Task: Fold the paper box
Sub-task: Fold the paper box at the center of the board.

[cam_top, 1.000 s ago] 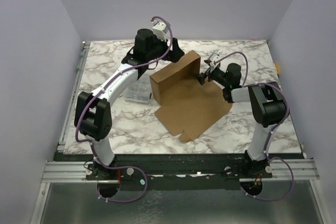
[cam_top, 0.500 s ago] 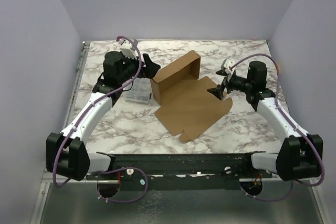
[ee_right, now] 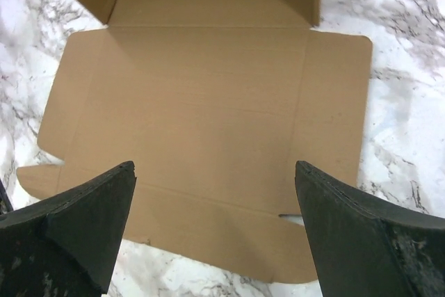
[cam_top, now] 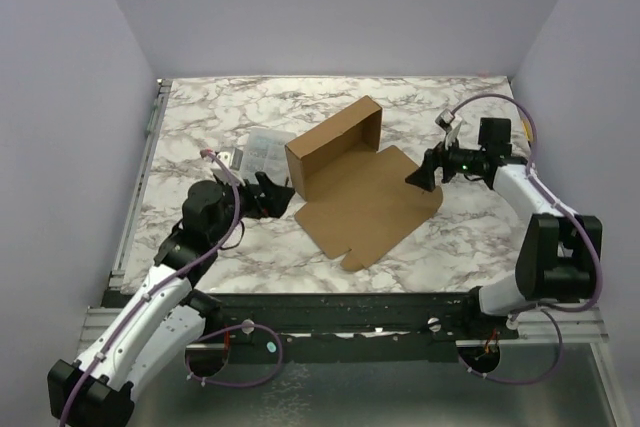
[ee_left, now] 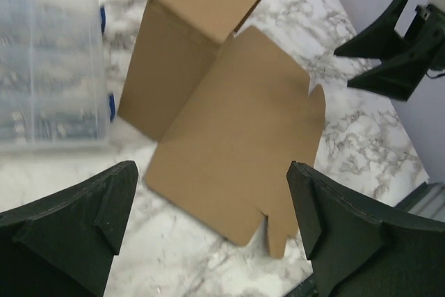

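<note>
The paper box (cam_top: 365, 197) lies mid-table as a brown cardboard sheet. Its far part is folded up into standing walls (cam_top: 335, 142), and the near flaps lie flat. My left gripper (cam_top: 277, 193) hovers open just left of the sheet, touching nothing. In the left wrist view, the box (ee_left: 236, 123) shows between and beyond the spread fingers (ee_left: 69, 231). My right gripper (cam_top: 419, 175) is open at the sheet's right edge and holds nothing. The right wrist view looks down on the flat panel (ee_right: 208, 102), with the right gripper (ee_right: 215, 203) empty.
A clear plastic compartment case (cam_top: 262, 149) sits on the marble table (cam_top: 200, 117), just left of the box's standing wall and behind my left gripper. It also shows in the left wrist view as the case (ee_left: 49, 74). Purple walls enclose the table.
Both arms have drawn away from the box's standing walls. The left arm swung back toward the near left, and the right arm pulled out to the right. The box has stayed in place.
</note>
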Robot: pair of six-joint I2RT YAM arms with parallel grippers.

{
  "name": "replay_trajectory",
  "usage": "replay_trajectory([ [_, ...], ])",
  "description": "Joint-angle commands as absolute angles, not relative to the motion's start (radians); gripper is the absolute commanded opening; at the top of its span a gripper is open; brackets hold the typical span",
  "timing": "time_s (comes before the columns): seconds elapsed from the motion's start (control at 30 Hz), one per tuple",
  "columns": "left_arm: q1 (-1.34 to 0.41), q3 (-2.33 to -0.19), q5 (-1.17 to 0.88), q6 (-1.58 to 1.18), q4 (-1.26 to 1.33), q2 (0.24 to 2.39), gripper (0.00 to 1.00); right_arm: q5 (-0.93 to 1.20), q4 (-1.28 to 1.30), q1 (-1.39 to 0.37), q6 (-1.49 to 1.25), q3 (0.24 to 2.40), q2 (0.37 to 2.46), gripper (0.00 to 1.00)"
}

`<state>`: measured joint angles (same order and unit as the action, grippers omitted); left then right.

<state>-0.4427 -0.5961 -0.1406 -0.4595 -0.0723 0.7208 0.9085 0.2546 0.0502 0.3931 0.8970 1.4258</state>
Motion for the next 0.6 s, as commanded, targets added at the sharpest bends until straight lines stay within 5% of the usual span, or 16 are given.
replay_trajectory([
  [0.0,-0.445,-0.445,-0.149,-0.724,-0.124,0.620,0.98,0.929,0.373,0.085,0.368,1.021,1.560,1.00],
  [0.3,-0.446,-0.237,-0.105,-0.915,-0.085,0.538,0.98,0.904,0.482,0.165,0.401,1.274,1.908,0.98],
  [0.57,-0.463,-0.096,-0.112,-1.063,0.069,0.554,0.96,0.876,0.432,0.167,0.325,1.255,1.982,0.94],
])
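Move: The right hand's aim, the flat side tab on the paper box's far-right edge, lies about 8 cm ahead, level sideways and 12 cm below. From that hand, the notched corner flap is 8 cm to the right, level ahead, and the raised wall is 8 cm ahead and 19 cm left. The left hand is about 22 cm above the table; the near-left tab lies 4 cm back and 7 cm right of it, the plastic organizer 15 cm ahead and 7 cm left. Open and with no contact to be seen, the right hand swings down to the far-right tab's outer edge, first forward and rightward, then mostly straight down, about 9 cm lower in all, its wrist tipping down some 20 degrees. The left hand, also open, sinks about 15 cm and draws back 5 beside the near-left tab, fingers tipping steeply towards the table. ##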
